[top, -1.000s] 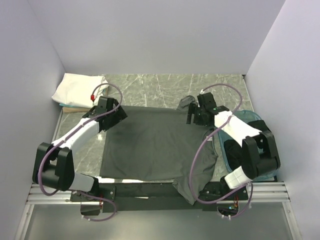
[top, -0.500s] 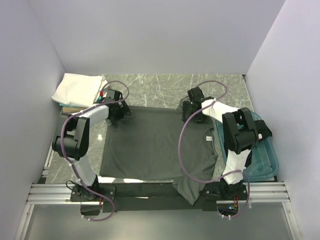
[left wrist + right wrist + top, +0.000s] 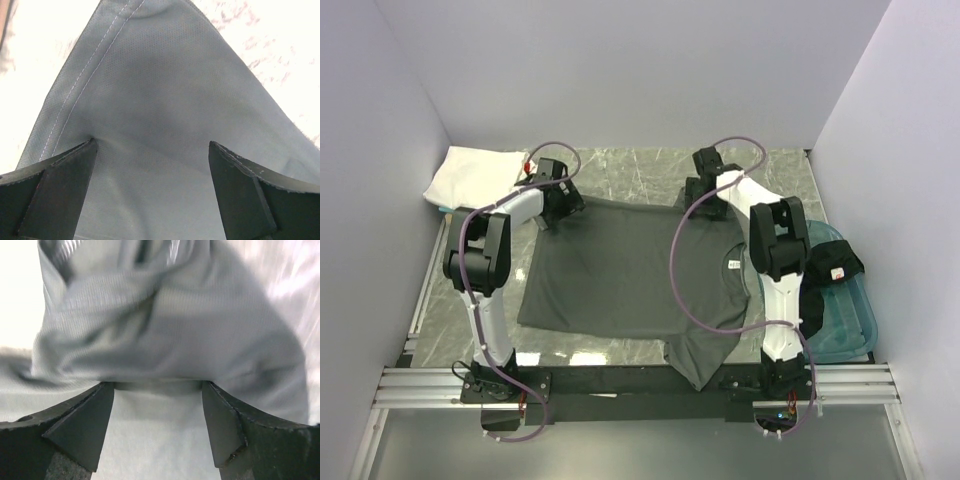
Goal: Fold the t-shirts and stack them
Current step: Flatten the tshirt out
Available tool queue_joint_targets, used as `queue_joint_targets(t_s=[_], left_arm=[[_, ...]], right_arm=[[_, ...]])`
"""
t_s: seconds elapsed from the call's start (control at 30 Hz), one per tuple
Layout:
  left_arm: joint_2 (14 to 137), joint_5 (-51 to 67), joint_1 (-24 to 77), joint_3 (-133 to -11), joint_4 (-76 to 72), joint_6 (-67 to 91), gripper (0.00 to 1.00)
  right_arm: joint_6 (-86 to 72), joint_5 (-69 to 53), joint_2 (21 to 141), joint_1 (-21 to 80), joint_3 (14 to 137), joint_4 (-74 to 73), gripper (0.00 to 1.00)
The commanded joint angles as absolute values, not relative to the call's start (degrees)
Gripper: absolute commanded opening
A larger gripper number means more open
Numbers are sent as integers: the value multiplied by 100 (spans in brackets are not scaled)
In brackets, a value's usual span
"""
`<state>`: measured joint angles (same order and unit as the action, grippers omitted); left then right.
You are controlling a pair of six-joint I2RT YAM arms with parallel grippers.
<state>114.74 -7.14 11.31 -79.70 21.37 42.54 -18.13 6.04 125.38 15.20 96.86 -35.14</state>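
Observation:
A dark charcoal-grey t-shirt (image 3: pixel 620 275) lies spread flat on the marble table, its white neck label (image 3: pixel 735 265) near the right side. My left gripper (image 3: pixel 558 202) is open at the shirt's far left corner; in the left wrist view the stitched corner (image 3: pixel 150 90) lies between the wide-apart fingertips (image 3: pixel 75 165) of the left gripper (image 3: pixel 152 145). My right gripper (image 3: pixel 704 198) is at the far right corner. There the right gripper (image 3: pixel 157 386) stands open, with bunched grey cloth (image 3: pixel 165 325) at its tips. A folded white t-shirt (image 3: pixel 470 178) lies back left. A black one (image 3: pixel 832 265) sits in the bin.
A teal plastic bin (image 3: pixel 848 325) stands at the right edge beside the right arm. Grey walls close in the left, back and right sides. One sleeve of the grey shirt (image 3: pixel 700 355) hangs toward the near rail (image 3: pixel 620 385).
Both arms have moved slightly back and down at the shirt's far corners. The shirt has shifted slightly toward the back. The right jaws have narrowed a little.

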Motion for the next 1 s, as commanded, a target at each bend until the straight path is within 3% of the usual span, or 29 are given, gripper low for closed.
queue_joint_targets(t_s=[0.0, 0.23, 0.6, 0.8, 0.97], left_arm=[[11856, -668, 1081, -8261, 2522, 4114, 99], [12304, -510, 1020, -9086, 2768, 3990, 99], [12701, -536, 905, -10089, 3233, 3990, 99], [11272, -483, 1002, -9267, 3059, 4069, 99], [9837, -861, 1151, -7869, 3085, 4454, 99]], right_arm=[[-1539, 580, 12980, 1389, 10747, -4156, 77], [-1275, 194, 14237, 1134, 12969, -5018, 77], [-870, -308, 14073, 993, 13632, -4509, 79], [-800, -10, 12293, 1107, 12299, -4220, 80], [-931, 359, 10444, 1537, 9689, -3359, 80]])
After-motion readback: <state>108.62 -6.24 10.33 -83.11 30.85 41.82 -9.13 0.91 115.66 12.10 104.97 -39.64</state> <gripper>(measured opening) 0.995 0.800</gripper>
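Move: Both hands already rest open on the t-shirt near its far edge. From the left hand its far left corner is about 5 cm ahead and 3 cm left, the shirt's middle some 12 cm back and 15 cm right, the white stack 7 cm ahead and 20 cm left. From the right hand the middle lies roughly 14 cm back and 15 cm left, the bunched sleeve 3 cm ahead and 3 cm left. Both open hands drag the t-shirt forward, left 5 cm, right nearly 10, then lift off and draw back. ##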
